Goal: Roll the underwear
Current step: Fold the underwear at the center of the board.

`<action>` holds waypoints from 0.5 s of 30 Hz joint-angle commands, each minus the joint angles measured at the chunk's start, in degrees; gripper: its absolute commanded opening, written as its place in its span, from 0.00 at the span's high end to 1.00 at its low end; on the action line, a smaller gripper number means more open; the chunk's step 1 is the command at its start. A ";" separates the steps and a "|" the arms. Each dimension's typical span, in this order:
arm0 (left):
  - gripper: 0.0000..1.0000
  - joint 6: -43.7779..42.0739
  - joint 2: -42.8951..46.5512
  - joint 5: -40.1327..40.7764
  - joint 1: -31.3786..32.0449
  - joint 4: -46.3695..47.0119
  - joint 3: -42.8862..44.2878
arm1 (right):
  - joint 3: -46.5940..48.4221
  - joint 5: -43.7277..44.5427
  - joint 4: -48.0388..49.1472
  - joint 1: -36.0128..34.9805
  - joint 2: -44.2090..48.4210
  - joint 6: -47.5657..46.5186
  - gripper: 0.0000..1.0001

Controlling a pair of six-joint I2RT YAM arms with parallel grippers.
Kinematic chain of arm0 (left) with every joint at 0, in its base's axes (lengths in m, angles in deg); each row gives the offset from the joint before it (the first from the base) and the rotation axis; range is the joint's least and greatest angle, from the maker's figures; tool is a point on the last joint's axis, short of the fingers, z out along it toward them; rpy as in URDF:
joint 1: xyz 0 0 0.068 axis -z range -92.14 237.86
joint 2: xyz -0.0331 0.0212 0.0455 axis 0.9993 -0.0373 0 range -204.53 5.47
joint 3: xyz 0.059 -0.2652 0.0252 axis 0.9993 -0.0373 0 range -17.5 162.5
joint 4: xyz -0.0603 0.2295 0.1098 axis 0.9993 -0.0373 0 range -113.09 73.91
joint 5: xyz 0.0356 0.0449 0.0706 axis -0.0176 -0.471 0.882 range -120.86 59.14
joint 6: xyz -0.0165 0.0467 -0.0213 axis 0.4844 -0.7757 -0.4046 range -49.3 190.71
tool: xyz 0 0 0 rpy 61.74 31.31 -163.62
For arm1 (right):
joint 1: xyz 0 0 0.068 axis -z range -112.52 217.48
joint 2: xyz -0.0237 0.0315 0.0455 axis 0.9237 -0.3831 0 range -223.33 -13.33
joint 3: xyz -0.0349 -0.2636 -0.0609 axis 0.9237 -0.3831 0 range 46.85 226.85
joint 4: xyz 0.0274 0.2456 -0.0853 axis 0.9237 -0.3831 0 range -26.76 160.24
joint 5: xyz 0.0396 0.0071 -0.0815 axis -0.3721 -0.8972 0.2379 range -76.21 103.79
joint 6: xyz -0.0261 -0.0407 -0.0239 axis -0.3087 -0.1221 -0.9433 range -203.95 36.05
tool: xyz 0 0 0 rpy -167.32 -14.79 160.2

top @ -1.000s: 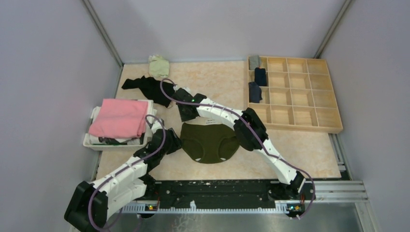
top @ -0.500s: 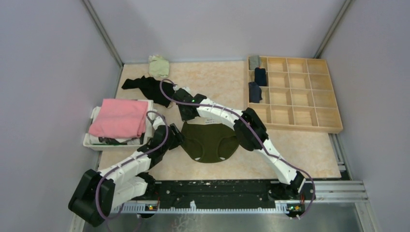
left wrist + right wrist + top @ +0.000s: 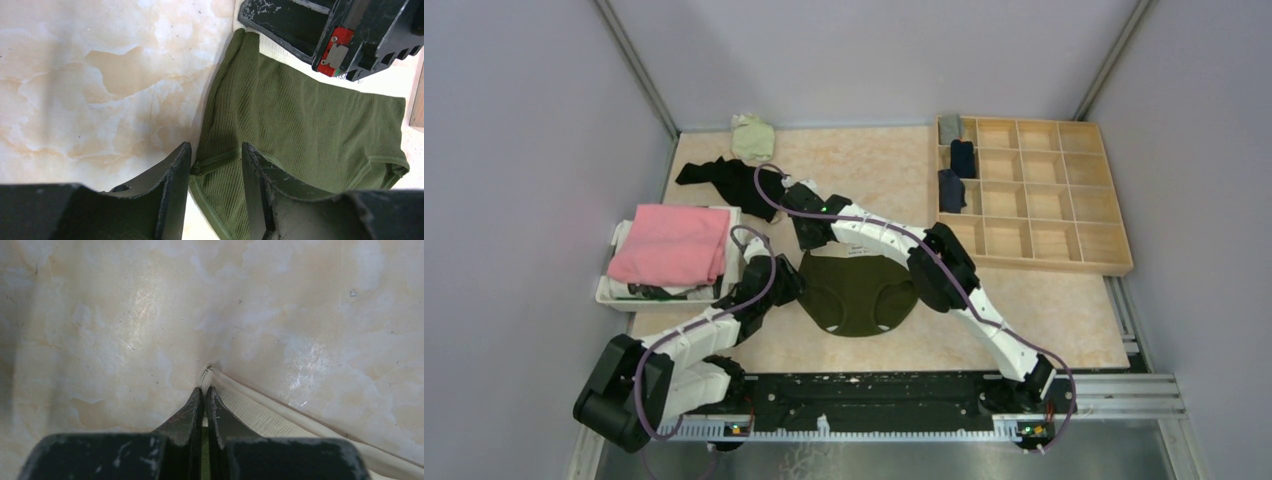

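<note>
An olive green underwear (image 3: 859, 292) lies flat mid-table, cream waistband toward the far side. My right gripper (image 3: 809, 240) is shut on the waistband's left corner; the wrist view shows the cream band (image 3: 260, 412) pinched between the closed fingers (image 3: 205, 390). My left gripper (image 3: 792, 285) stands open at the underwear's left side, low on the table. In its wrist view the fingers (image 3: 215, 150) straddle the left leg seam of the green fabric (image 3: 310, 120), with one tip on the table and one on the cloth. The right gripper's body (image 3: 350, 35) shows over the waistband.
A white bin (image 3: 614, 295) with a folded pink cloth (image 3: 669, 245) sits at the left. A black garment (image 3: 724, 178) and a pale green one (image 3: 752, 135) lie at the back. A wooden compartment tray (image 3: 1034, 195) at right holds rolled pieces (image 3: 962, 158) in its left column.
My left arm has reached further forward to the underwear's left edge and its jaws have narrowed. The right gripper has closed on the waistband corner.
</note>
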 commanded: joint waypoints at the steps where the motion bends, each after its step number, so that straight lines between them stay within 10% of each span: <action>1: 0.54 -1.73 -1.86 -2.57 -0.27 2.61 -1.32 | -3.06 -0.28 -2.08 0.23 -1.11 -0.63 1.00; 15: 0.95 -5.24 2.94 4.21 -0.36 -7.02 3.47 | -8.41 -2.74 3.39 0.49 4.72 0.12 1.00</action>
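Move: The underwear's left edge, by the leg opening, already lies between my left hand's half-open fingers, about 1 cm below them. The underwear's middle is some 10 cm to this hand's right and 2 cm back. The black garment lies about 12 cm left and 20 cm ahead; the basket's middle is some 24 cm left and 5 cm ahead. From my right hand, still pinching the waistband corner, that edge lies roughly 7 cm back and 1 cm left. I close my left fingers from half open to nearly shut on the underwear's left edge, sinking a bit under 1 cm onto it. The hand first eases slightly right, then draws about 1 cm left with the edge as the pinch comes on, slipping back a touch. My right hand stays put, keeping its shut grip on the waistband corner. ##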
